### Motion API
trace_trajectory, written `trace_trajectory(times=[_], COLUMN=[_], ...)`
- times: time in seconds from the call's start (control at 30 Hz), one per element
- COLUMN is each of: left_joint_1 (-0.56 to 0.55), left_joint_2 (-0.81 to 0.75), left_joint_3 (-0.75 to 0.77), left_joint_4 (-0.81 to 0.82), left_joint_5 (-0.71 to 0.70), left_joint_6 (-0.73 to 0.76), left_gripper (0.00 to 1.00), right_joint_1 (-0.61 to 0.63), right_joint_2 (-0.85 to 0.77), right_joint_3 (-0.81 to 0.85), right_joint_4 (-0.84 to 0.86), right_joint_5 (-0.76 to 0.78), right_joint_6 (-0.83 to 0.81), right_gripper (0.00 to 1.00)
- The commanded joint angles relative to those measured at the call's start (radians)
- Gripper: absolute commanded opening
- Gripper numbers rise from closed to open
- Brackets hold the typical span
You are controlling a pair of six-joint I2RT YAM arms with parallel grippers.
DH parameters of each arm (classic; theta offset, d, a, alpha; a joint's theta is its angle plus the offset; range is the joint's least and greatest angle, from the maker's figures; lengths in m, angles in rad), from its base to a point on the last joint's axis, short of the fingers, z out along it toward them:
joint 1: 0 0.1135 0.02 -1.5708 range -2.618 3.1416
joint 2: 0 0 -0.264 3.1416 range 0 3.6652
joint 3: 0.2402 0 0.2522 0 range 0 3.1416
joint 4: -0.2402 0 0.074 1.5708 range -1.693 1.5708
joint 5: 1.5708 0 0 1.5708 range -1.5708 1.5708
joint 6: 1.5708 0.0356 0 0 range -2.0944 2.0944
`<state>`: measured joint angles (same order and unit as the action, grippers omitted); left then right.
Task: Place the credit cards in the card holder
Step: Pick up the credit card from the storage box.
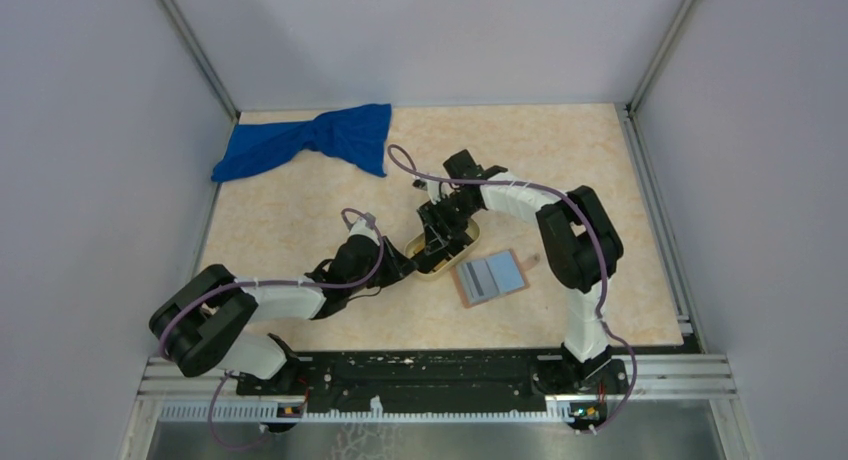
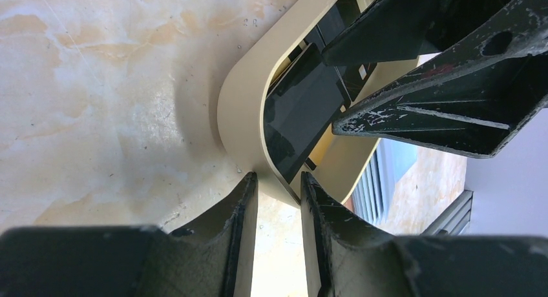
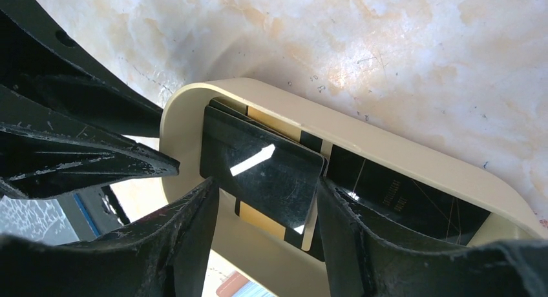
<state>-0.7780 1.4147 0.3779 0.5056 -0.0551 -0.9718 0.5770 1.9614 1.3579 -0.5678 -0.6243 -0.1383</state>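
Observation:
The credit cards lie in an oval tan tray [image 1: 445,273]. A glossy black card [image 3: 265,161] lies tilted on top of one with a gold band [image 3: 262,219], and another black card [image 3: 400,197] lies beside them. My right gripper [image 3: 265,184] is open over the tray [image 3: 388,145], its fingertips at the top card's two side edges. The left gripper [image 2: 279,177] is shut on the tray's near rim [image 2: 239,103], one finger outside and one inside. The card holder [image 1: 490,277] lies open, blue-grey side up, just right of the tray.
A crumpled blue cloth [image 1: 310,140] lies at the table's far left. The two grippers [image 1: 402,260] [image 1: 440,238] crowd together at the tray. Metal frame posts and grey walls enclose the table.

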Motion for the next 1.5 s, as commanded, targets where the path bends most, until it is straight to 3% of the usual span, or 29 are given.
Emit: trace_trajectory(times=[0.0,0.33,0.53,0.77,0.9,1.13,1.37,1.47], left_joint_1=[-0.001,-0.001,-0.001,-0.001,-0.001,-0.001,-0.001,-0.001], left_joint_2=[0.008,-0.005,-0.008,-0.009,-0.009,-0.014,-0.014,-0.012], left_joint_3=[0.009,0.007,0.009,0.010,0.013,0.015,0.021,0.020], left_joint_4=[-0.051,-0.060,-0.062,-0.064,-0.065,-0.066,-0.073,-0.064], left_joint_5=[0.012,0.005,0.005,0.005,0.007,0.003,0.004,0.011], left_joint_6=[0.016,0.013,0.015,0.015,0.018,0.018,0.022,0.026], left_gripper=[0.35,0.35,0.34,0.34,0.34,0.34,0.34,0.34], right_joint_1=[0.035,0.026,0.018,0.018,0.018,0.018,0.024,0.025], right_joint_2=[-0.061,-0.096,-0.089,-0.056,-0.035,-0.018,-0.035,-0.040], right_joint_3=[0.037,0.024,0.019,0.018,0.017,0.017,0.021,0.017], right_joint_4=[-0.025,-0.006,-0.008,-0.018,-0.020,-0.026,-0.036,-0.035], right_joint_5=[-0.163,-0.183,-0.223,-0.242,-0.300,-0.318,-0.151,-0.147], right_joint_6=[0.031,0.050,0.059,0.063,0.077,0.078,0.046,0.039], right_gripper=[0.55,0.47,0.35,0.34,0.28,0.28,0.29,0.30])
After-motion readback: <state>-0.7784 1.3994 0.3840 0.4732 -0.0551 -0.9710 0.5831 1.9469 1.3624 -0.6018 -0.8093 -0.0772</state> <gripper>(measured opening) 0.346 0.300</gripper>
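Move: The right hand's open fingertips are inside the storage box, astride the top black card, whose middle is roughly 1 cm back, 1 cm left and 2 cm below. The other black cards lie about 3 cm ahead and 6 cm right; the card holder is some 7 cm back and 11 cm right. From the left hand, waiting at the box's near-left rim, that top card is about 3 cm ahead, 4 cm right and 2 cm down. The right fingers work the top black card up on edge and end astride it, their gap narrowed by about half but not shut tight. The hand first rises some 5 cm, next shifts back and left about 4 cm towards the box's left end, then sinks about 2.5 cm and eases slightly forward and right, the wrist tilting some 15 degrees and partly returning. The left hand stays at the rim. ##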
